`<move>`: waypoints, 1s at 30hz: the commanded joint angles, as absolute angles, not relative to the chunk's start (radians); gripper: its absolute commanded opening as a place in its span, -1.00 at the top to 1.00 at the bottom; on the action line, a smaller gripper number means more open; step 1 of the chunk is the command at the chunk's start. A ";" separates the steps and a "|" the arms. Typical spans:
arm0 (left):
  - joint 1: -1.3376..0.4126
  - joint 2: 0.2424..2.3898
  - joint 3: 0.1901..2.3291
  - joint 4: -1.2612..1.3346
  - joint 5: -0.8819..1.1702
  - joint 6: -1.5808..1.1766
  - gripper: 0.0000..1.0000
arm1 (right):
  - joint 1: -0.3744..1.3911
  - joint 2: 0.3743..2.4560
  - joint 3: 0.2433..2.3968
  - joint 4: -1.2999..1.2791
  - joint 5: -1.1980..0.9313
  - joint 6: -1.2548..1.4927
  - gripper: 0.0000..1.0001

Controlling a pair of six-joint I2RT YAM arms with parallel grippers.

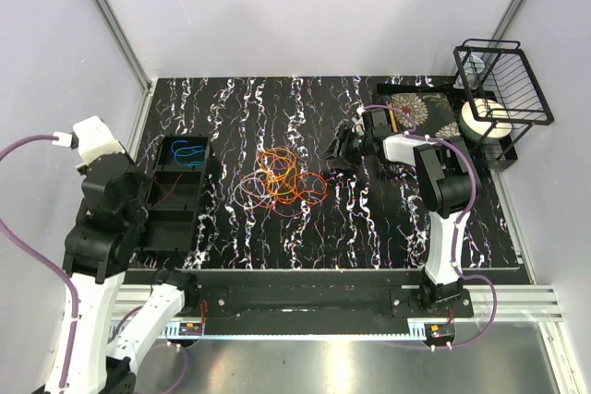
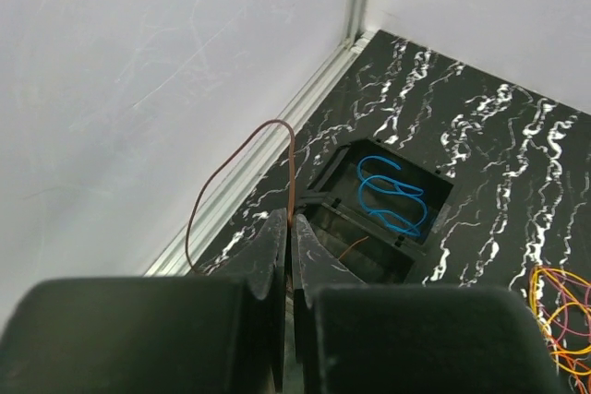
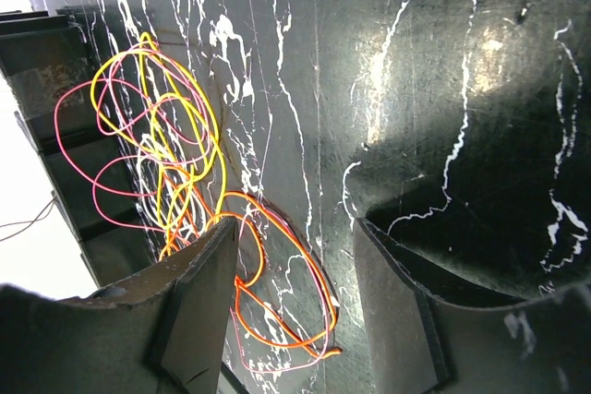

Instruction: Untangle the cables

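Observation:
A loose tangle of orange, yellow, pink and pale cables [image 1: 282,182] lies mid-table, and it also shows as the cable heap [image 3: 157,136] in the right wrist view. My right gripper [image 1: 334,156] hovers just right of it, open. An orange loop [image 3: 286,265] lies on the table between the gripper's fingers [image 3: 199,265], untouched. My left gripper [image 2: 292,220] is shut on a thin reddish-brown cable [image 2: 277,136] that arches up and to the left. It hangs above the black compartment tray [image 1: 175,219]. A blue cable [image 2: 388,196] is coiled in the tray's far compartment.
A black wire rack [image 1: 503,89] stands at the back right with a white roll [image 1: 485,119] beside it and a flower-patterned mat [image 1: 411,108] nearby. White walls with metal corner posts [image 1: 111,16] close in the table on three sides.

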State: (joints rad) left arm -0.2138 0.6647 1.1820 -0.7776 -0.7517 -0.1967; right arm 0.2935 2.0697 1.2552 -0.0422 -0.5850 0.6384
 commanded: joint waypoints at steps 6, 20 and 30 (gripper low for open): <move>-0.210 0.825 1.160 -0.571 -0.580 -0.173 1.00 | 0.291 2.097 1.281 -0.043 -0.586 0.637 -0.19; -0.196 0.851 1.026 -0.581 -0.635 -0.411 1.00 | 0.291 2.102 1.284 -0.046 -0.591 0.638 -0.18; -0.120 0.738 0.873 -0.557 -0.459 -0.741 1.00 | 0.291 2.097 1.284 -0.043 -0.597 0.640 -0.18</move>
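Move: The closed left gripper already holds the brown cable. The organizer's middle compartment is about 14 cm ahead, 4 cm to its right and some 33 cm below. At a similar depth, the blue cable lies about 24 cm ahead and 7 cm right, the near empty compartment 5 cm ahead and 2 cm right, the cable tangle 16 cm ahead and 29 cm right. From the right hand, the middle compartment is about 40 cm left and 6 cm back, near its own height. Swing the left gripper about 8 cm forward and 4 cm to the right towards the organizer's middle compartment, already sinking as it goes, then lower it mainly straight down while easing back a couple of centimetres, some 12 cm of descent in all. Keep the fingers shut on the brown cable and, in the descent, roll the wrist about 20 degrees so its left side dips. ##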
